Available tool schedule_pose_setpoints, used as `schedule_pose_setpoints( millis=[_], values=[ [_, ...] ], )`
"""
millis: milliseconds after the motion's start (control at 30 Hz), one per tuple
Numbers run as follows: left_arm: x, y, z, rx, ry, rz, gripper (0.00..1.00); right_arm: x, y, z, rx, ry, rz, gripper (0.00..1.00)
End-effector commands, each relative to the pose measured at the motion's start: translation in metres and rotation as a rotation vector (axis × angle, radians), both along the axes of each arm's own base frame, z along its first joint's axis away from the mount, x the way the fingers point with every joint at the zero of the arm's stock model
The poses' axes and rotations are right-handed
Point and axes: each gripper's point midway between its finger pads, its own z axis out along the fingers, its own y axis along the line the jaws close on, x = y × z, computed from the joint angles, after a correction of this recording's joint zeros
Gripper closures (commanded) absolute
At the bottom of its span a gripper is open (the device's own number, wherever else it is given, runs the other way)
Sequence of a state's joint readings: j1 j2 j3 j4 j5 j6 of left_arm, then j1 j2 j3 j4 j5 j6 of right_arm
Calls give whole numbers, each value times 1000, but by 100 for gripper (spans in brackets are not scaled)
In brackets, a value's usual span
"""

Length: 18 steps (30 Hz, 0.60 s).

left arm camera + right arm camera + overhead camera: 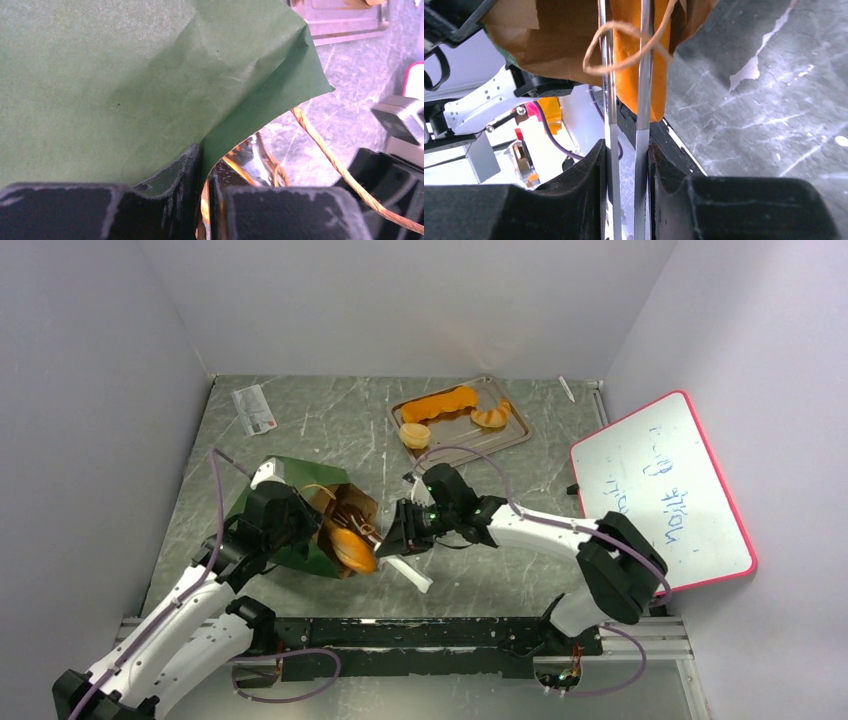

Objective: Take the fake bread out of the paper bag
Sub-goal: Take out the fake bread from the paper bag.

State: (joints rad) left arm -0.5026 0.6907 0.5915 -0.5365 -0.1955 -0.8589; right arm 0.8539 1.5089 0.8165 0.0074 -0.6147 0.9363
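Observation:
The dark green paper bag (290,502) lies tipped on the table, its brown mouth facing right. My left gripper (297,527) is shut on the bag's green edge (125,75), and the jaws (202,200) pinch the paper. My right gripper (405,530) is shut on a pair of metal tongs (624,125). The tong blades reach into the bag's mouth and lie either side of an orange loaf of fake bread (634,60), which pokes out of the bag (352,548). A tan cord handle (624,55) loops across the blades.
A grey metal tray (520,430) at the back holds a baguette (440,403), a croissant (490,417) and a pale bun (414,435). A pink-framed whiteboard (660,490) leans at the right. A card (253,410) lies at the back left.

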Motion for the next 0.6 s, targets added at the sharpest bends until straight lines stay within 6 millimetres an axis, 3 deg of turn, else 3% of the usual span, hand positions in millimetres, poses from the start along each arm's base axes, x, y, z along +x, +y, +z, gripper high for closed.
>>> schedule_pose_setpoints(
  millis=[0, 233, 433, 567],
  values=[
    [5, 7, -4, 27, 14, 67, 93, 6, -15, 12, -8, -47, -25, 100],
    [12, 3, -10, 62, 36, 102, 93, 7, -28, 22, -40, -77, -43, 100],
    [21, 3, -14, 64, 51, 175, 93, 11, -52, 47, -38, -126, -100, 100],
    [27, 3, -15, 70, 51, 203, 93, 29, -73, 69, -41, -183, -173, 100]
  ],
)
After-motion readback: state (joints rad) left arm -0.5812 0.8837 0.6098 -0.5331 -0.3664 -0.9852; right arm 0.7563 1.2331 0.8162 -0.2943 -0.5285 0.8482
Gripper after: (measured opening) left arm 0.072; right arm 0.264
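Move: The right hand holds the tongs with the bread gripped in them, the bread about 7 cm to its left and 4 cm lower. The tray it is taken to lies some 25 cm ahead and 15 cm right, 12 cm below. On the tray, the round bun is about 22 cm ahead and 6 cm right. The bag mouth is roughly 9 cm left and 4 cm ahead. From the left hand, the tonged bread lies about 7 cm back, 7 cm right and 6 cm below. Rightward, away from the bag mouth, the right hand draws the bread out with the tongs, about 5.5 cm, rising nearly 4 cm, most of that climb late; its grip on the tongs stays the same. Meanwhile the left hand, still pinching the green bag's rim, sinks about 3 cm, edging forward and turning slightly counter-clockwise. ##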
